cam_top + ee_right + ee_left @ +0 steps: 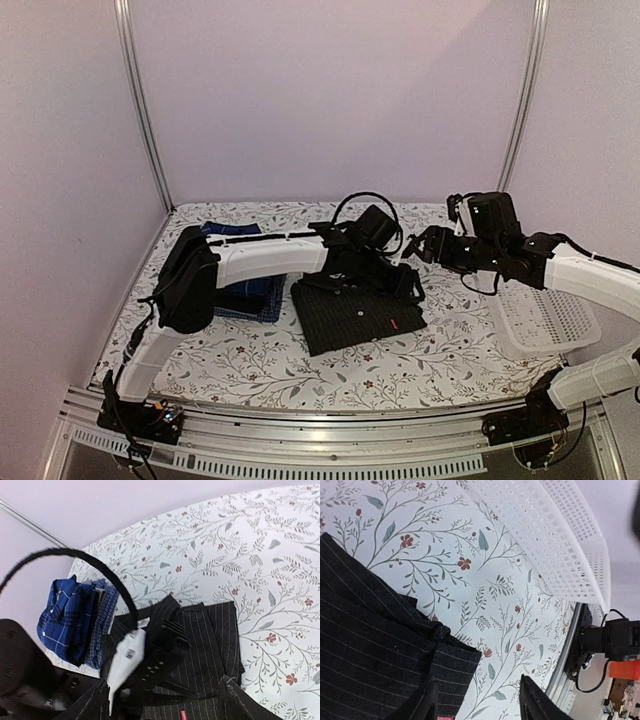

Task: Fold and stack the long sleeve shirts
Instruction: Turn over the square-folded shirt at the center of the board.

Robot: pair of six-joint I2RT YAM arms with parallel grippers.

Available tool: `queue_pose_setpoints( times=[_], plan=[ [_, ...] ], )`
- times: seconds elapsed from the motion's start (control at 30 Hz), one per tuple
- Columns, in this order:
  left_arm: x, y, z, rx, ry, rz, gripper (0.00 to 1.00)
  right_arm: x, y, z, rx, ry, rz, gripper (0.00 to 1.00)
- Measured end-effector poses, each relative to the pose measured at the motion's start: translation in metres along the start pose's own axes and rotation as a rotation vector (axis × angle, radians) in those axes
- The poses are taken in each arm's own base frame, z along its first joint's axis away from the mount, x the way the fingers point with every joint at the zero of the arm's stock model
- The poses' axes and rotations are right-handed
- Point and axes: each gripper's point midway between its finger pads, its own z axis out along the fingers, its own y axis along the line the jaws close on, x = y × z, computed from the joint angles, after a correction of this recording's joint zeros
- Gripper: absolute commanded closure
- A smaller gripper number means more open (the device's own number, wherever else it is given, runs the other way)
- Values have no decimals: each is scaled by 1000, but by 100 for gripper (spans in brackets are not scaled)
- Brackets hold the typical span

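Note:
A black pinstriped long sleeve shirt (355, 312) lies folded at mid-table, with a small red tag near its front edge. A folded blue plaid shirt (243, 297) sits on a stack just to its left. My left gripper (400, 275) hovers over the black shirt's right edge. In the left wrist view the left gripper (480, 707) is open, with one finger over the black cloth (370, 645) and bare table between the jaws. My right gripper (422, 245) hangs just right of it. The right gripper (165, 705) is open above the black shirt (215, 640), and the blue plaid shirt (62, 620) lies beyond.
A white mesh basket (545, 318) rests at the table's right side, also seen as the basket (560, 540) in the left wrist view. The left arm's wrist (155, 655) and its looping cable (105, 575) cross below the right gripper. The metal front rail (330, 415) borders the floral tablecloth.

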Motion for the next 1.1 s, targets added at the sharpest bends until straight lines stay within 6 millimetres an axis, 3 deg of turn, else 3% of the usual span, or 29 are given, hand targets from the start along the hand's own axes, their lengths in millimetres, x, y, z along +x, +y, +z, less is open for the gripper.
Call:
queue_pose_setpoints(
  times=[0.1, 0.33, 0.43, 0.63, 0.73, 0.8, 0.93, 1.1],
  plan=[
    [-2, 7, -25, -70, -31, -37, 45, 28, -18, 8, 43, 83, -9, 27],
    [5, 54, -159, -216, -210, -219, 46, 72, -43, 30, 103, 241, -38, 31],
    [26, 75, -189, -254, -248, -290, 47, 90, -54, 40, 133, 295, -56, 38],
    [115, 113, -167, -334, -99, -411, 49, 131, -78, 44, 170, 403, -68, 49],
    [150, 128, -161, -368, -40, -460, 49, 147, -86, 44, 185, 442, -71, 57],
    [162, 130, -158, -370, -22, -476, 50, 153, -88, 45, 185, 456, -70, 63],
    [161, 116, -148, -319, -27, -465, 61, 165, -88, 44, 178, 471, -61, 92],
    [165, 103, -132, -267, -9, -460, 82, 191, -94, 39, 176, 505, -57, 98]
  ],
)
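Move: The near left corner of the square-folded shirt lies about 21 cm left of the left hand, 8 cm back and 8 cm below. The near right corner is some 20 cm below the right hand, 6 cm back and straight in line sideways. The stacked shirts stand some 37 cm left of the left hand and 6 cm ahead; the basket is about 24 cm right of the right hand, level with it. Left hand arcs 22 cm left, partly closing at the near left corner; right sinks 20 cm, pinching the near right. ##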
